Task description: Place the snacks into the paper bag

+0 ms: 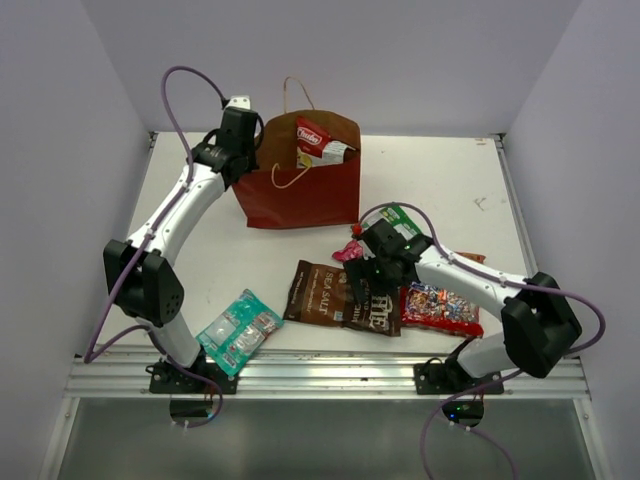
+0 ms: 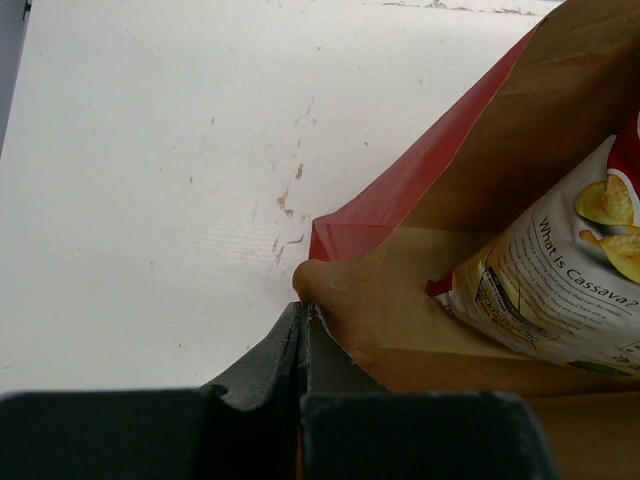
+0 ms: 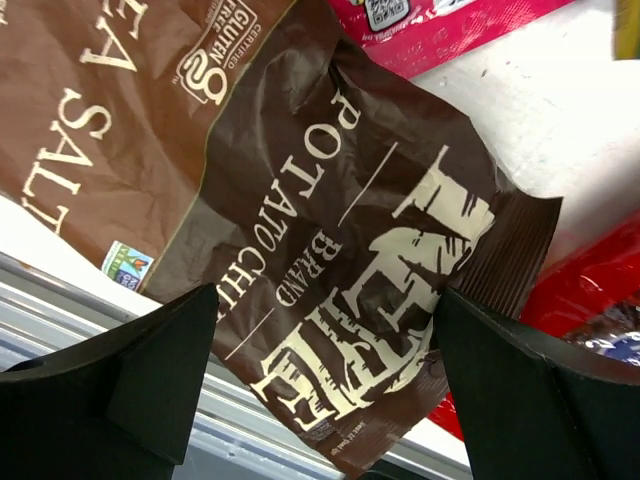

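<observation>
The reddish-brown paper bag (image 1: 300,190) stands upright at the back of the table, with a white chip bag (image 1: 320,143) inside it. My left gripper (image 1: 250,150) is shut on the bag's left rim; in the left wrist view its jaws (image 2: 303,312) pinch the paper bag (image 2: 470,160) beside the white chip bag (image 2: 560,280). My right gripper (image 1: 372,285) hangs open, its fingers either side of a dark brown bag (image 3: 330,220). A red candy bag (image 1: 440,308), a pink packet (image 1: 350,250), a green-white packet (image 1: 400,218) and a teal packet (image 1: 240,330) lie on the table.
A metal rail (image 1: 320,372) runs along the table's near edge, just past the dark brown bag. Grey walls close in on the left, right and back. The right arm's cable (image 1: 400,210) loops over the green-white packet.
</observation>
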You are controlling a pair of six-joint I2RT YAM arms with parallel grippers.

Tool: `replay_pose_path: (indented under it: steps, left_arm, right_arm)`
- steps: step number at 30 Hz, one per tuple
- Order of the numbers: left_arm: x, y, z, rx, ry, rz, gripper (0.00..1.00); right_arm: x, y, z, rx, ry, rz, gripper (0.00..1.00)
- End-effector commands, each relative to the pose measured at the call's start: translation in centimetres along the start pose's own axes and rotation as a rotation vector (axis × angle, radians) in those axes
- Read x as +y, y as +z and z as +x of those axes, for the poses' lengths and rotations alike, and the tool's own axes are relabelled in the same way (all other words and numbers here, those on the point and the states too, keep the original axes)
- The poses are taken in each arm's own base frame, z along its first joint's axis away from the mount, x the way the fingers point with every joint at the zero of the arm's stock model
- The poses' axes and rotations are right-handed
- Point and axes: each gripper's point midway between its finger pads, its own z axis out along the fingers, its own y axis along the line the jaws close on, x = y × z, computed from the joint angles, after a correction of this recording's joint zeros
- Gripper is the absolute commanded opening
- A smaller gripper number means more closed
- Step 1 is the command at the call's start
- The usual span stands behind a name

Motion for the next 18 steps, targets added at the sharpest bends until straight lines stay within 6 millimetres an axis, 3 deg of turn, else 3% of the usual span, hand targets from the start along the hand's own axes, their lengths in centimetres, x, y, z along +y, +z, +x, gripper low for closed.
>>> replay_pose_path:
  steps: [1,5,7,8,9,12,15,18]
  left_arm:
    - [0.4,-0.5,1.6,0.046,0.018,0.002,0.0]
    - [0.5,-0.6,1.5,0.041,0.016,0.001,0.0]
    - [0.6,-0.7,1.3,0.034,0.017,-0.002,0.0]
    - [0.6,-0.8,1.1,0.029,0.016,-0.002,0.0]
    - [0.6,-0.8,1.0,0.025,0.016,-0.003,0.0]
    - [0.7,-0.8,0.7,0.017,0.016,-0.008,0.0]
    - [0.5,-0.8,0.1,0.0,0.004,-0.004,0.0]
    - [0.3,-0.8,-0.7,-0.014,-0.008,-0.001,0.0]
  right_arm:
    - [1.0,0.6,0.9,0.055,0.023,-0.042,0.91]
    - [1.0,1.6,1.4,0.108,0.023,-0.029,0.84]
    - [0.5,2.1,1.4,0.128,0.019,0.006,0.67]
    - [0.4,2.3,1.5,0.142,0.022,0.013,0.57]
    - [0.4,2.4,1.6,0.15,0.018,0.017,0.22]
    - [-0.1,1.8,1.4,0.148,0.004,0.076,0.0]
    - [-0.8,-1.5,-0.7,0.053,0.003,0.152,0.0]
    - [-1.5,-8.5,-4.9,-0.115,0.02,0.242,0.0]
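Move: The brown chip bag lies flat under the right hand, its middle about 4 cm to the left, 2 cm back and 5 cm below the open fingers. The small pink bag is some 6 cm ahead and 1 cm left; the green bag roughly 12 cm ahead and 6 cm right; the red candy bag about 15 cm right, 1 cm back. From the left hand, the brown bag is some 29 cm back, 18 cm right and 22 cm down. The brown chip bag is taken by its right half: the wide-open right hand sinks about 3.5 cm onto it, easing slightly back, and closes fully, pinching a fold of the dark film between the fingertips. It then turns straight upward, climbing some 4 cm with the fold held, edging forward as the wrist tilts a little. ##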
